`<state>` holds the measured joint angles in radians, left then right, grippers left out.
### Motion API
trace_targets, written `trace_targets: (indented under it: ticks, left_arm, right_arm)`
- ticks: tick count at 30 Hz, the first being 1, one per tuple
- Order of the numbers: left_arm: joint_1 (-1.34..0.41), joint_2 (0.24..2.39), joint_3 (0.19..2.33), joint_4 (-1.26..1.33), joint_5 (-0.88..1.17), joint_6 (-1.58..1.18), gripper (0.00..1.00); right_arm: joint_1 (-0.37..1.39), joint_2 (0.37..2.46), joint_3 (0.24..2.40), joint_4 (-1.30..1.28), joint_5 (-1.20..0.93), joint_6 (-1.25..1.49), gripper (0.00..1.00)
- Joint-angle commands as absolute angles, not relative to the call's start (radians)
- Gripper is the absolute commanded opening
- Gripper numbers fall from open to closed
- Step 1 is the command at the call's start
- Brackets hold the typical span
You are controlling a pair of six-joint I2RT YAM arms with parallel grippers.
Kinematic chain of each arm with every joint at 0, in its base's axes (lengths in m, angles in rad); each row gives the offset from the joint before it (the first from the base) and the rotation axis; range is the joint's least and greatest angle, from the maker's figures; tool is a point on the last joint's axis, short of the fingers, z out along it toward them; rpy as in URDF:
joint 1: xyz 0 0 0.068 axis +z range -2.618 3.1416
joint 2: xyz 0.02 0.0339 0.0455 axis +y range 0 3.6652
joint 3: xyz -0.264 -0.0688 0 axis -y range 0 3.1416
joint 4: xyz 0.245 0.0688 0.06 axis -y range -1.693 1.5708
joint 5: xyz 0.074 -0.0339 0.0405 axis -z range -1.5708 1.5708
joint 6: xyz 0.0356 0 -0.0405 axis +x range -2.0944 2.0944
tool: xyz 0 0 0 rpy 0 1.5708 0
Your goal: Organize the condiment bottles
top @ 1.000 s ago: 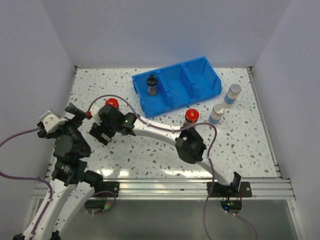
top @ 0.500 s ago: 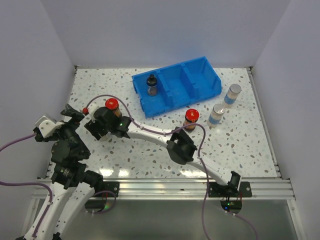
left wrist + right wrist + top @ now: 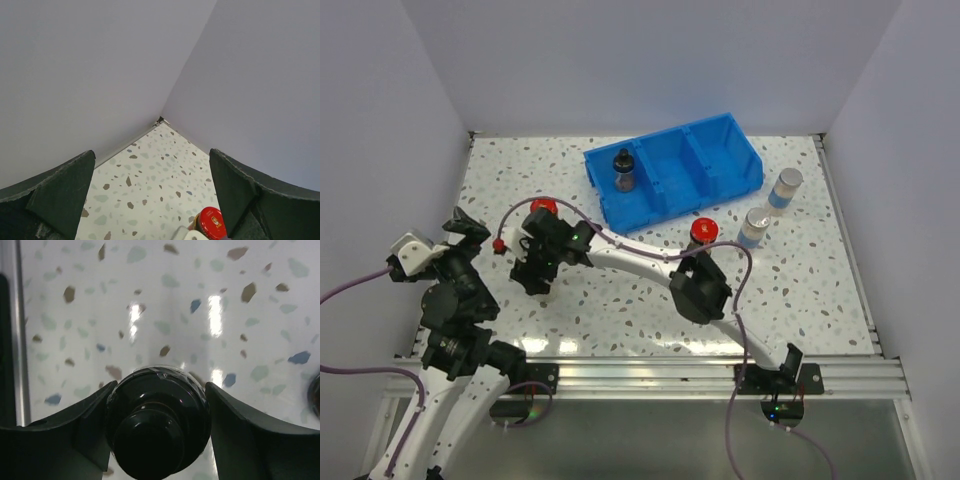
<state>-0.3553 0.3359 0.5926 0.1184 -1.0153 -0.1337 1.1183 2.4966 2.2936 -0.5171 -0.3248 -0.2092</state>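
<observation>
In the right wrist view a black-capped bottle [image 3: 157, 427] stands on the speckled table, and my right gripper [image 3: 157, 405] is shut on it, a finger pressed against each side. From above, the right gripper [image 3: 541, 272] hides that bottle. One red-capped bottle [image 3: 542, 208] stands just beyond the gripper, another [image 3: 702, 231] near the bin. A second black-capped bottle [image 3: 623, 169] is in the left compartment of the blue bin [image 3: 720, 150]. Two silver-capped bottles [image 3: 785, 188] [image 3: 755, 226] stand to the right. My left gripper [image 3: 470, 226] [image 3: 151, 167] is open and holds nothing, with a red-capped bottle [image 3: 212, 223] low in its view.
White walls enclose the table on the left, back and right. A purple cable [image 3: 620, 245] loops over the right arm. The left arm [image 3: 450, 300] sits close to the left wall. The bin's middle and right compartments hold nothing.
The right gripper moved toward the near side, away from the red-capped bottle, and its jaws closed from wide open onto the black-capped bottle. The left arm shifted slightly.
</observation>
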Motion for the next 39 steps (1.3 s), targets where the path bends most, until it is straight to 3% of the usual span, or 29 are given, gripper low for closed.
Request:
trace_targets:
  ticks: [1,9,16,27,39]
  left_arm:
    - [-0.35,0.321,0.595,0.152,-0.986,-0.118,1.0]
    - [-0.35,0.318,0.594,0.144,-0.91,-0.098,1.0]
    - [-0.35,0.339,0.594,0.135,-0.85,-0.086,1.0]
    - [-0.35,0.367,0.594,0.126,-0.787,-0.072,1.0]
    - [-0.35,0.39,0.6,0.117,-0.741,-0.074,1.0]
  right_arm:
    - [1.079,2.278,2.221,-0.601,-0.506,-0.365,0.0]
    - [0.987,2.031,2.04,-0.631,-0.523,-0.387,0.0]
    - [0.809,1.944,1.985,-0.548,-0.479,-0.292,0.0]
    - [0.631,2.045,2.097,-0.474,-0.298,-0.19,0.0]
    - [0.611,2.167,2.132,-0.408,-0.178,-0.215,0.02]
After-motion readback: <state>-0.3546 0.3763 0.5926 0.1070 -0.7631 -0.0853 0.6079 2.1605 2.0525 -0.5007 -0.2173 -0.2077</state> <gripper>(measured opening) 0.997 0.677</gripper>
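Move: The black-capped bottle is already in the right fingers; its place, the free near part of the blue tray's left compartment, lies about 26 cm ahead of that hand, 22 cm to its right and 7 cm lower. The first bottle stands in that compartment, some 7 cm beyond the free spot. A red-capped bottle stands about 17 cm ahead and 3 cm right of the hand. From the empty left hand the spot is roughly 29 cm ahead, 35 cm right and 33 cm down. The black-capped bottle, still pinched at its cap by the right fingers, is lifted about 15 cm while it is carried right, then forward as well, passing right of the red-capped bottle. The right hand turns some 35 degrees clockwise and, over the tray's left compartment, sinks about 5 cm. The open left hand eases right and forward towards the red-capped bottle, turning slightly clockwise. ##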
